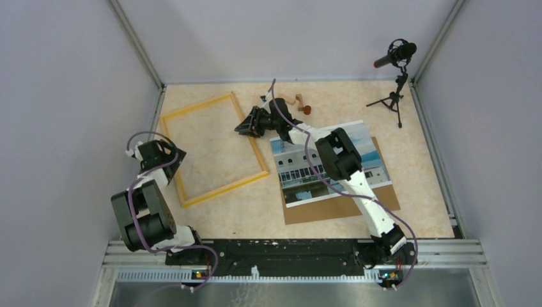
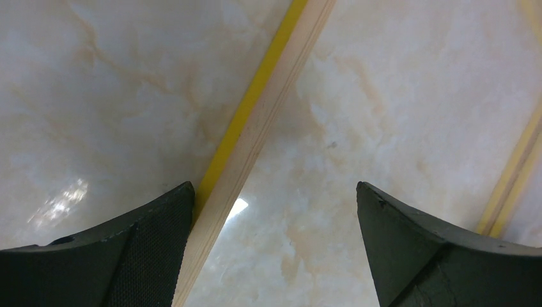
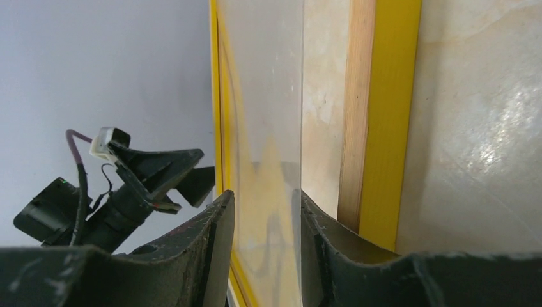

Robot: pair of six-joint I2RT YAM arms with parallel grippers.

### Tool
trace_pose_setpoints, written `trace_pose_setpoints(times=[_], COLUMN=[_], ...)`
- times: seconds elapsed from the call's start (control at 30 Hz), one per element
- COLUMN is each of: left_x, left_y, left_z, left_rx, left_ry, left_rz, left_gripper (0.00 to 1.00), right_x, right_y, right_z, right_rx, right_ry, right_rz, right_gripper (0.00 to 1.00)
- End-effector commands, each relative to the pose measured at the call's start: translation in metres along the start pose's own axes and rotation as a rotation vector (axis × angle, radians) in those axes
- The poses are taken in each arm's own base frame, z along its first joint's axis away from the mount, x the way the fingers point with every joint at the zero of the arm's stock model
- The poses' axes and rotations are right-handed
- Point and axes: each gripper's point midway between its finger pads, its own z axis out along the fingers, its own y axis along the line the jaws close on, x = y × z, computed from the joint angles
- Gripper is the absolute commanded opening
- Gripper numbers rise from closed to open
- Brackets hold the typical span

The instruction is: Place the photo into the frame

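The yellow wooden frame point(image 1: 197, 106) lies flat left of the middle. Right of it, the photo point(image 1: 297, 176) of a white building under blue sky rests on a brown backing board point(image 1: 313, 212). My right gripper point(image 1: 241, 126) is at the frame's right rail. In its wrist view its jaws point(image 3: 265, 194) stand a little apart around the edge of a clear pane point(image 3: 262, 96) inside the rail point(image 3: 383, 115). My left gripper point(image 1: 172, 161) hovers wide open over the frame's left rail point(image 2: 252, 128), which runs between its tips, close to its left finger.
A microphone on a small tripod point(image 1: 396, 64) stands at the back right corner. Small brown wooden pieces point(image 1: 300, 102) lie near the back wall, behind the right gripper. Grey walls close in the table on three sides. The left arm point(image 3: 121, 185) shows in the right wrist view.
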Motion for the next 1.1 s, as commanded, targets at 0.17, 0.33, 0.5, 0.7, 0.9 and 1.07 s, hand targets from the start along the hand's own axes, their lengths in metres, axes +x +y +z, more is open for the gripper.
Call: trace_pose_setpoints(times=[0.17, 0.33, 0.5, 0.7, 0.9, 1.07], left_x=[0.016, 0.01, 0.005, 0.002, 0.0, -0.005], left_y=[-0.007, -0.011, -0.014, -0.023, -0.031, -0.032], left_z=[0.006, 0.001, -0.001, -0.005, -0.012, -0.014], left_rx=[0.089, 0.1, 0.109, 0.154, 0.188, 0.187], left_ry=[0.08, 0.06, 0.047, 0.046, 0.047, 0.035], left_rz=[-0.084, -0.064, -0.054, -0.04, -0.014, 0.003], left_gripper=[0.98, 0.98, 0.98, 0.98, 0.98, 0.98], right_x=[0.008, 0.01, 0.008, 0.009, 0.009, 0.015], right_y=[0.075, 0.089, 0.105, 0.112, 0.097, 0.077], right_z=[0.012, 0.004, -0.009, -0.019, -0.016, -0.01], right_rx=[-0.128, -0.197, -0.285, -0.366, -0.342, -0.293], right_ry=[0.048, 0.078, 0.124, 0.165, 0.163, 0.175], right_rz=[-0.024, 0.021, 0.079, 0.148, 0.185, 0.176], right_gripper=[0.2, 0.02, 0.0, 0.0, 0.0, 0.0])
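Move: The clear sheet's right edge sits between the right hand's open fingers, roughly 2 cm below the hand point and 1 cm left of it. The frame's right bar passes beneath, about 4 cm to the right and 5 cm down. The photo's middle lies some 31 cm right of that hand and 11 cm back. The nearest stretch of the frame's left bar is about 3 cm left of the left hand, 1 cm ahead and 1 cm below; the frame's near-left corner is around 19 cm back and 4 cm right. Up by about 8 cm goes the right hand, first slipping a little left over the sheet's edge as its fingers close and pinch it, then drawing back some 3 cm with the fingertips tipping up 15 to 20 degrees. The left hand stays low and open, straddling the left bar, and edges 1 to 2 cm right and slightly forward, its outer finger pushing the bar along. ##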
